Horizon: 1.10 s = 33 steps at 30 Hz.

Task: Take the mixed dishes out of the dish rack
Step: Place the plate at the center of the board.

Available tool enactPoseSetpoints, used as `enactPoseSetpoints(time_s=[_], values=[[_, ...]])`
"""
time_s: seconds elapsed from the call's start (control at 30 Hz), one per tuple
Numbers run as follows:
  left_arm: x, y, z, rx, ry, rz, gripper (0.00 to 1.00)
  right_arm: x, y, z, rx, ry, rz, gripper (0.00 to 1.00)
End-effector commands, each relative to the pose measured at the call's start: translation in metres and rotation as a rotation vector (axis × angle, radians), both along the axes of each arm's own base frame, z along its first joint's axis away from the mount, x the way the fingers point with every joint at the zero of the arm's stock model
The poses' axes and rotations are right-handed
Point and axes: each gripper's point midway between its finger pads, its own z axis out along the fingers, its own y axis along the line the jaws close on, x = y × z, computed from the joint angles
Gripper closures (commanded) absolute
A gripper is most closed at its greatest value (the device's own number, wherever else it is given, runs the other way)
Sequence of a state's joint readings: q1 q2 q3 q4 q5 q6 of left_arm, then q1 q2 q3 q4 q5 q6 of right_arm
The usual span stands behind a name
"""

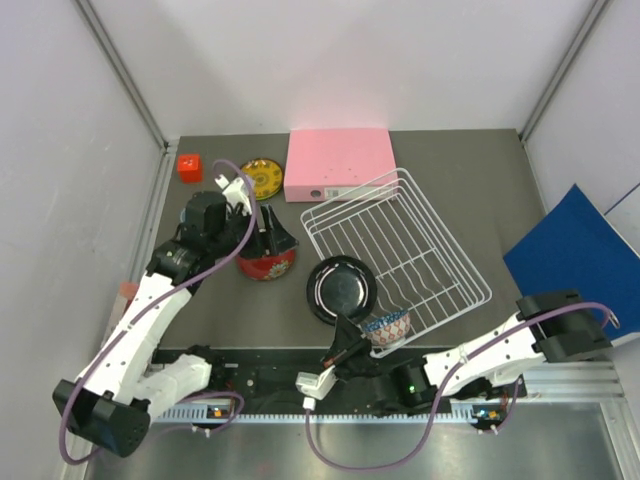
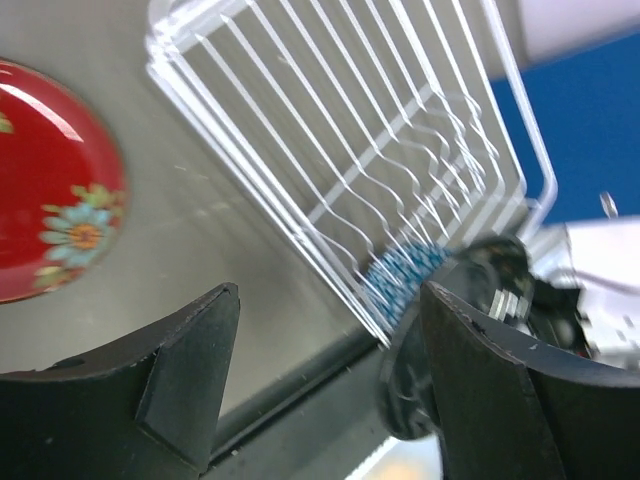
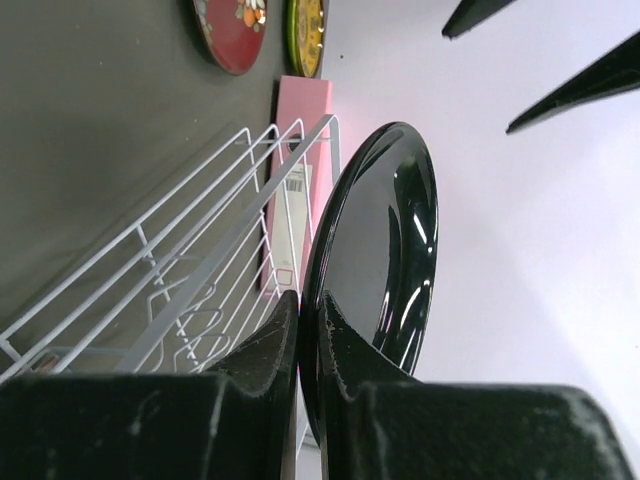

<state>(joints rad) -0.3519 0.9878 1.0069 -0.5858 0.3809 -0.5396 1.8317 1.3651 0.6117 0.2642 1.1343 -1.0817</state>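
Observation:
My right gripper [image 1: 347,335] [image 3: 310,320] is shut on the rim of a glossy black plate [image 1: 342,290] [image 3: 385,230], which it holds face up in the air at the near-left side of the white wire dish rack [image 1: 395,245] [image 3: 190,270] [image 2: 350,130]. A small patterned bowl [image 1: 387,325] [image 2: 405,272], blue inside, sits in the rack's near corner. My left gripper [image 1: 272,240] [image 2: 330,370] stands open over a red flowered plate [image 1: 266,264] [image 2: 50,200] [image 3: 230,30] on the table, with nothing between its fingers. A yellow patterned plate [image 1: 262,178] [image 3: 308,35] lies at the back.
A flat pink box [image 1: 337,163] [image 3: 305,150] lies against the rack's far side. A small red cube [image 1: 189,167] sits at the back left corner. A blue folder [image 1: 580,250] leans at the right edge. Walls close in the table on three sides.

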Motion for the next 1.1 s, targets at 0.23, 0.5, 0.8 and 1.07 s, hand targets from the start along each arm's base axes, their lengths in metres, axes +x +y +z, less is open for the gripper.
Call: enactPoseSetpoints(time_s=[0.23, 0.5, 0.8, 1.07], values=[[-0.049, -0.033, 0.012, -0.104, -0.152, -0.278, 0.25, -0.02, 0.036, 0.052, 0.238, 0.154, 0.078, 1.0], [-0.06, -0.042, 0.009, -0.135, -0.155, -0.345, 0.29, -0.022, 0.038, 0.056, 0.267, 0.192, 0.103, 1.0], [-0.075, -0.056, 0.006, -0.167, -0.126, -0.446, 0.5, -0.018, 0.035, 0.053, 0.285, 0.202, 0.097, 1.0], [-0.087, -0.064, -0.005, -0.158, -0.087, -0.49, 0.59, -0.015, 0.034, 0.055, 0.293, 0.197, 0.096, 1.0]])
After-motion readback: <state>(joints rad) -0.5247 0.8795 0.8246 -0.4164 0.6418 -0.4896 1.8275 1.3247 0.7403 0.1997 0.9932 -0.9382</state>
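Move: The black plate, held in the right hand, has its middle about 10 cm back, 13 cm to the right and 6 cm below the left hand. From that hand the red plate lies some 4 cm left, 2 back and 15 down, and the bowl 21 right, 17 back and 12 down. From the right hand, the waiting left gripper is roughly 17 cm ahead, 12 left and 6 up; the bowl is 9 right, level ahead, 6 down. Left hand goes back 8 cm and right, fingers narrowing astride the black plate, which right hand lifts leftward. ##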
